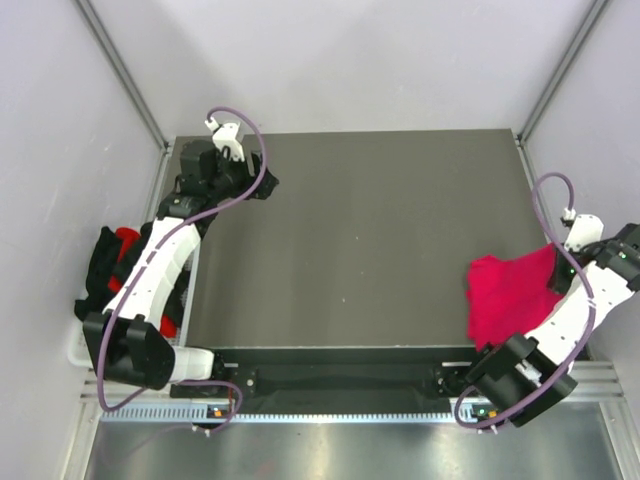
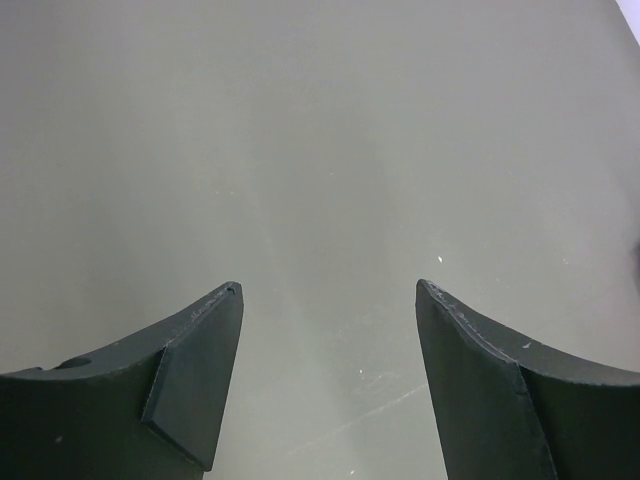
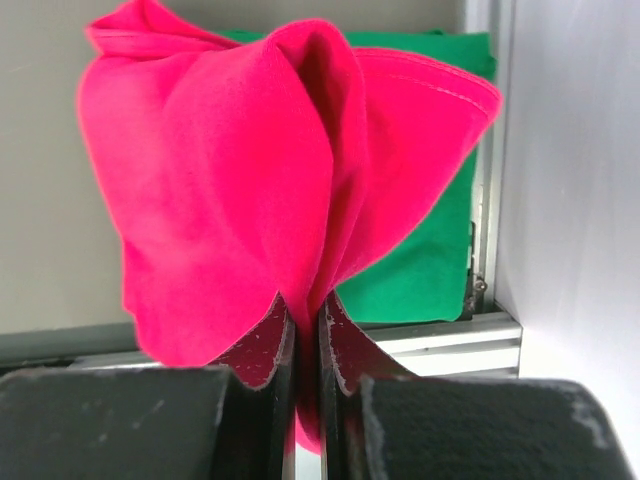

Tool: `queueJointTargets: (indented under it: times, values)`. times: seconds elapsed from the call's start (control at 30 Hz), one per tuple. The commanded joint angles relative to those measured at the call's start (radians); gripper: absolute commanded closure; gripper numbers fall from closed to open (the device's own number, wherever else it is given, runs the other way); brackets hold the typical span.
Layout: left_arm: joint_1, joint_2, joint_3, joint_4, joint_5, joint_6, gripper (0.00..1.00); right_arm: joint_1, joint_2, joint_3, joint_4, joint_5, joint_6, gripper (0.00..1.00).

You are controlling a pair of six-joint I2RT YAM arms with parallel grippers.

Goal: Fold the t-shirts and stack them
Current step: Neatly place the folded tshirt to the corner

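A crimson-pink t-shirt [image 1: 512, 292] hangs bunched at the table's right edge, and my right gripper [image 3: 305, 318] is shut on a fold of it [image 3: 225, 180]. Under it, in the right wrist view, a green t-shirt [image 3: 432, 255] lies flat and folded by the right rail. A heap of black and red t-shirts [image 1: 118, 262] sits off the table's left side, partly hidden by the left arm. My left gripper [image 1: 264, 184] is at the far left corner of the table, open [image 2: 330, 292], with only bare tabletop between its fingers.
The dark grey table [image 1: 380, 240] is boxed in by pale walls on the left, back and right. An aluminium rail [image 3: 450, 345] runs along the near edge beside the green shirt. Purple cables loop over both arms.
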Motion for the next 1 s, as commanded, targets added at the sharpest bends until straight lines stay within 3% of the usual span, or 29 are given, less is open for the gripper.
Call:
queueJointTargets:
  times: [0.0,0.63,0.7,0.73,0.77,0.87,0.97]
  values:
    - [0.007,-0.041,-0.012,0.068,-0.001,0.011,0.25,-0.035,0.031,-0.014,0.135,0.006,-0.021,1.00]
    - [0.020,-0.061,-0.039,0.082,0.004,0.009,0.25,-0.109,0.278,-0.110,0.439,0.133,0.039,1.00]
    - [0.022,-0.066,-0.042,0.082,0.002,0.009,0.25,-0.115,0.292,-0.117,0.464,0.144,0.050,0.91]
    - [0.023,-0.068,-0.043,0.082,0.001,0.011,0.25,-0.116,0.289,-0.118,0.473,0.152,0.051,0.82]
    - [0.023,-0.071,-0.045,0.083,-0.005,0.012,0.25,-0.116,0.269,-0.124,0.487,0.155,0.051,0.41]
    - [0.026,-0.078,-0.054,0.091,-0.019,0.017,0.25,-0.116,0.167,-0.135,0.500,0.133,0.053,0.00]
    - [0.031,-0.095,-0.066,0.092,-0.041,0.026,0.25,-0.116,0.003,-0.127,0.516,0.074,0.079,0.00]
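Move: The right hand still pinches a gathered edge of the red t-shirt, with the green t-shirt's middle about 5 cm ahead, 1 cm to the left and some 10 cm below. The red t-shirt's body hangs over it, its middle roughly 6 cm to the hand's left and 4 cm ahead, about 8 cm down. The table's side rail runs some 14 cm to the right, seen about 5 cm ahead and 11 cm below. From the left hand the green t-shirt lies about 64 cm right, 20 cm back and 20 cm below. The right hand carries the pinched edge of the red t-shirt rightwards and down together, about 9 cm across and 8 cm down, towards the side rail and the right near corner of the green t-shirt, the wrist turning slightly clockwise while the fingers tip some 5 degrees more steeply down. Near the bottom the fingers spring from shut to wide open and let go of the cloth, and the hand then lifts about 3 cm, still easing right, the fingers tipping back up again. ##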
